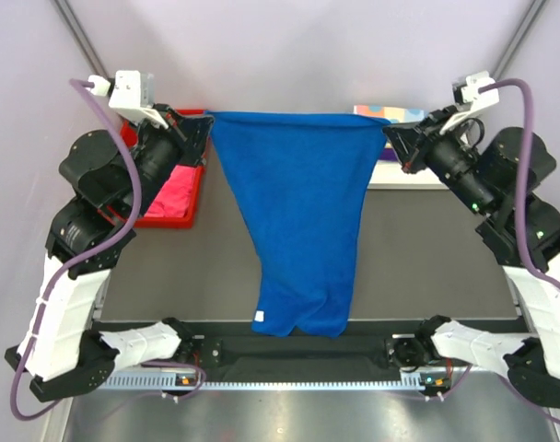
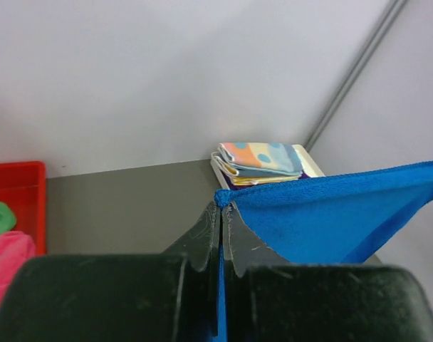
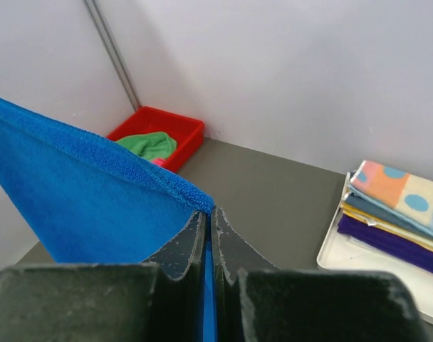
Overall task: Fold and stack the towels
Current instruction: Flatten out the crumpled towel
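Observation:
A royal blue terry towel (image 1: 297,212) hangs stretched between my two grippers, its top edge taut and its lower end resting near the table's front edge. My left gripper (image 1: 206,124) is shut on the towel's left top corner (image 2: 225,196). My right gripper (image 1: 389,132) is shut on the right top corner (image 3: 202,203). A stack of folded towels (image 2: 259,162) lies on a white tray (image 3: 345,256) at the back right, with an orange-pink towel with teal dots (image 3: 398,189) on top and a purple one (image 3: 387,246) lower down.
A red bin (image 1: 165,216) at the back left holds a pink towel (image 1: 165,193) and a green towel (image 3: 147,144). The dark grey table mat (image 1: 427,267) lies under the hanging towel. Grey walls close in behind and at both sides.

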Tool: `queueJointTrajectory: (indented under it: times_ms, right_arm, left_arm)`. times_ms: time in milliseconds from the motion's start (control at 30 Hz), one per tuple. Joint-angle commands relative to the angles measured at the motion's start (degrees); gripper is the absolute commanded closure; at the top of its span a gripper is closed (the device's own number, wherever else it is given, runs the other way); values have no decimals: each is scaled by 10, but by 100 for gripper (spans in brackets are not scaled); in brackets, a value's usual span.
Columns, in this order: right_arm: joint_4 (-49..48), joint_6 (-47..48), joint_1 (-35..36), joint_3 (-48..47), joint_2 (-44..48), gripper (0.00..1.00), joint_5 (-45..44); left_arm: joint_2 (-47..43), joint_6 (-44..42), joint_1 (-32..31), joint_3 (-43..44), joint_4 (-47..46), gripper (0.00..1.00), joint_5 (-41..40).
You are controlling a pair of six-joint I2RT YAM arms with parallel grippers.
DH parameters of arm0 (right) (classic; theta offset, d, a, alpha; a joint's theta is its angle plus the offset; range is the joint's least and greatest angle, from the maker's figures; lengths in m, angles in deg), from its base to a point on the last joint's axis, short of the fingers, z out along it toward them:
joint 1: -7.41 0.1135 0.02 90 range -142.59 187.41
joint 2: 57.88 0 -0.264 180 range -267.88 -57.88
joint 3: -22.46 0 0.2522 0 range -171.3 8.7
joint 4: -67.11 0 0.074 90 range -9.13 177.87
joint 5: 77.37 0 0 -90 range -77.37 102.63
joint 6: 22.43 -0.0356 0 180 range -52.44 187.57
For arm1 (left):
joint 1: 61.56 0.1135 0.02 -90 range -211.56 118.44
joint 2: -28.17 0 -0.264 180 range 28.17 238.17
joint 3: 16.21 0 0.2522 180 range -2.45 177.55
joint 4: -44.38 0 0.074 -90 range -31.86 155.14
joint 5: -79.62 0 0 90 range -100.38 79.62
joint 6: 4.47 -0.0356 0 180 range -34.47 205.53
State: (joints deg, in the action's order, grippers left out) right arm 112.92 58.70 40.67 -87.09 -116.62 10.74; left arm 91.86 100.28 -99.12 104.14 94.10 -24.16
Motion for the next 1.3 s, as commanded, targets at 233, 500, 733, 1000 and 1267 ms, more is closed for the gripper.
queueJointTrajectory:
  times_ms: [233, 500, 733, 1000, 1267]
  right_arm:
    - [-52, 41, 1, -101, -43, 100, -74]
    - [-64, 50, 1, -92, -57, 100, -83]
    - [-109, 68, -8, -56, -86, 100, -109]
    - [-166, 73, -75, -55, -181, 100, -87]
    - [-212, 48, -142, -93, -297, 100, -28]
  left_arm:
    - [29, -44, 3, 73, -78, 100, -78]
    - [42, -62, 3, 57, -91, 100, -106]
    - [64, -93, 4, 20, -134, 100, -155]
    - [154, -101, 58, 17, -204, 100, -153]
    - [280, -50, 144, 28, -259, 100, -94]
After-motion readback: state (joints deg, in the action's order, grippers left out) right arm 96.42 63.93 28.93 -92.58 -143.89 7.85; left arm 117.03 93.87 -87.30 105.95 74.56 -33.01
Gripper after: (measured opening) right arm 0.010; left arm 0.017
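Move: Midway between the bin and the tray lies the bare table where the blue towel is headed: about 15 cm ahead of the left hand, 15 cm to its right and 54 cm below. The red bin stands some 31 cm ahead and 27 cm left of this hand. From the right hand the bare table is 15 cm ahead, 15 cm left and 50 cm down; the towel stack is about 36 cm ahead and 14 cm right, the white tray 38 cm ahead and 20 cm right. Still pinching the blue towel's two upper corners in shut fingers, both hands first lift it about 4 cm, then swing it out together, some 18 cm forward and picking up speed while sinking roughly 10 cm towards the table. The wrists turn inwards-pointing fingers towards straight ahead, left counter-clockwise about 20 degrees, right clockwise about 15. ##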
